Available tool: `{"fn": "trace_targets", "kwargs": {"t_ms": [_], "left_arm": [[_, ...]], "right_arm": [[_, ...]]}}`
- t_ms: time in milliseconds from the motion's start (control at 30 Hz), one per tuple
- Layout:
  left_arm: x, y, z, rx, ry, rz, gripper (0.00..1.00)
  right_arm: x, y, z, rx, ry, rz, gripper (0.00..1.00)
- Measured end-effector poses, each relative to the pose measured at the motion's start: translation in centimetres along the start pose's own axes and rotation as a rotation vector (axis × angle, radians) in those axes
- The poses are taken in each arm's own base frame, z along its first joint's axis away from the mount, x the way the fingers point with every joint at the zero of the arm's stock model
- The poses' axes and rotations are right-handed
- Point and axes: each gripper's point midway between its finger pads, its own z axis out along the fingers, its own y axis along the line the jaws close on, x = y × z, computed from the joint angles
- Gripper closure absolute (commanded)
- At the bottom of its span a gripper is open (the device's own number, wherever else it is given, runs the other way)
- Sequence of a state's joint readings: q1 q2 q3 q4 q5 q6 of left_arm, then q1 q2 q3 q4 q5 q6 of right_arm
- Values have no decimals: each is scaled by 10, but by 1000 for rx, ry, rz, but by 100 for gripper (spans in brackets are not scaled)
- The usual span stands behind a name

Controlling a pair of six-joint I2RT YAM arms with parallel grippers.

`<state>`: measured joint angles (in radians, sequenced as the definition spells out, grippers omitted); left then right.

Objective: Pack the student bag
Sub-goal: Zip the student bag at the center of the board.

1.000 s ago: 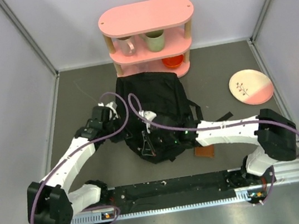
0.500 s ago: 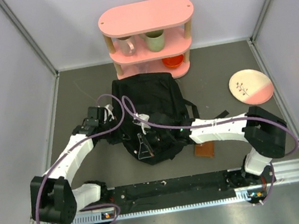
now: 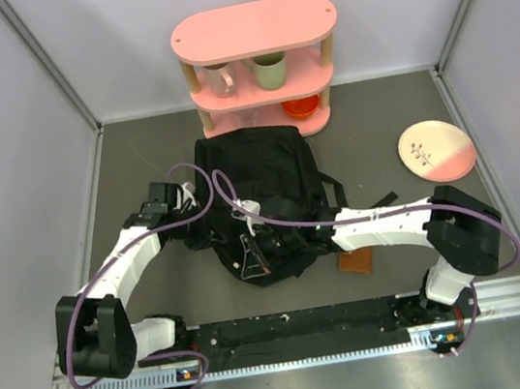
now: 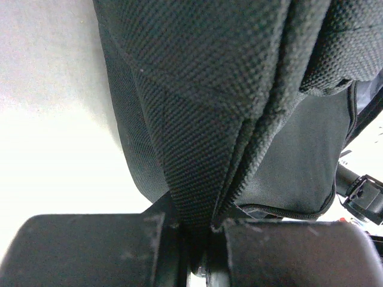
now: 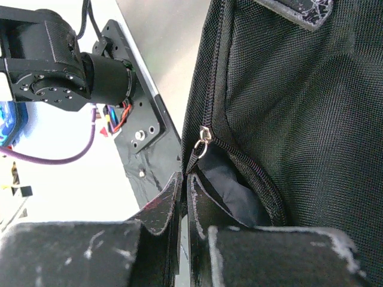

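The student bag (image 3: 261,170), a big black backpack, lies mid-table with its top toward the shelf. My left gripper (image 3: 194,226) is at the bag's left edge. In the left wrist view it (image 4: 200,230) is shut on a fold of the bag's woven fabric (image 4: 197,119). My right gripper (image 3: 254,252) is over the bag's near end. In the right wrist view it (image 5: 187,185) is shut on the zipper pull (image 5: 196,156), which hangs from a metal slider (image 5: 204,134). Beside the slider the pocket gapes a little and shows dark lining (image 5: 230,185).
A brown wallet (image 3: 355,262) lies under the right forearm, by the bag's near right corner. A pink and white plate (image 3: 436,149) sits at the right. The pink shelf (image 3: 253,29) at the back holds two mugs (image 3: 219,78) and an orange bowl (image 3: 302,106).
Both grippers and the bag have shifted a little to the left since a second ago. The right arm reaches further left. Both grips are unchanged.
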<state>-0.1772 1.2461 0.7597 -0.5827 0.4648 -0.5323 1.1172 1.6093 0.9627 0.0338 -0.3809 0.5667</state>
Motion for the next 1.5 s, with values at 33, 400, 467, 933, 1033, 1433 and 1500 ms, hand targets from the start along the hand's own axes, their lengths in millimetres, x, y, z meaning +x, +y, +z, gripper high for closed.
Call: {"fn": "trace_targets", "kwargs": {"t_ms": [33,400,467,933,1033,1433,1500], "left_arm": [[0,0,0,2,2,-1,100],[-2,-6,-3,44,3,-26,100],[-5,-6,-5,47,-11,-23,100],[-17,-14,-18,129,-48,-48,70],[-30,-16,-18,151,-95,-34,33],[-20,-4,-47,171,-370,10,14],[-3,-1,-44,173,-363,-7,14]], "right_arm": [[0,0,0,1,1,-2,100],[5,-4,-5,88,-6,-17,100],[4,-5,-6,99,-4,-18,100],[0,-6,-15,124,-24,-66,100],[12,-7,-17,130,20,-59,100],[38,-16,2,179,160,29,100],[33,-12,2,163,149,26,100]]}}
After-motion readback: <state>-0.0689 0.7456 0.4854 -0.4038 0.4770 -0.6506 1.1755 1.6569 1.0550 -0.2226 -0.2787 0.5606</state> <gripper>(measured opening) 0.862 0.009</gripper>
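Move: My left hand already pinches the bag's left side. From it the zipper slider lies about 7 cm back and 4 cm to the right, at roughly its height; the middle of the student bag is some 8 cm ahead, 12 cm right and 6 cm lower. My right hand already has the slider's tab, with the slider about 2 cm to its left and 1 cm below; the brown wallet is roughly 24 cm to its right, level with it ahead, 10 cm lower. I keep the bag's side pinched in my left hand while easing it up about 2.5 cm, then open wide and let go, carrying on forward and up before drawing back some 6 cm and slightly down, the fingers tipping forward about 20 degrees. My right hand keeps the zipper tab and creeps right; as the left lets go it sinks about 4 cm and shifts back, fingertips dipping some 15 degrees. ##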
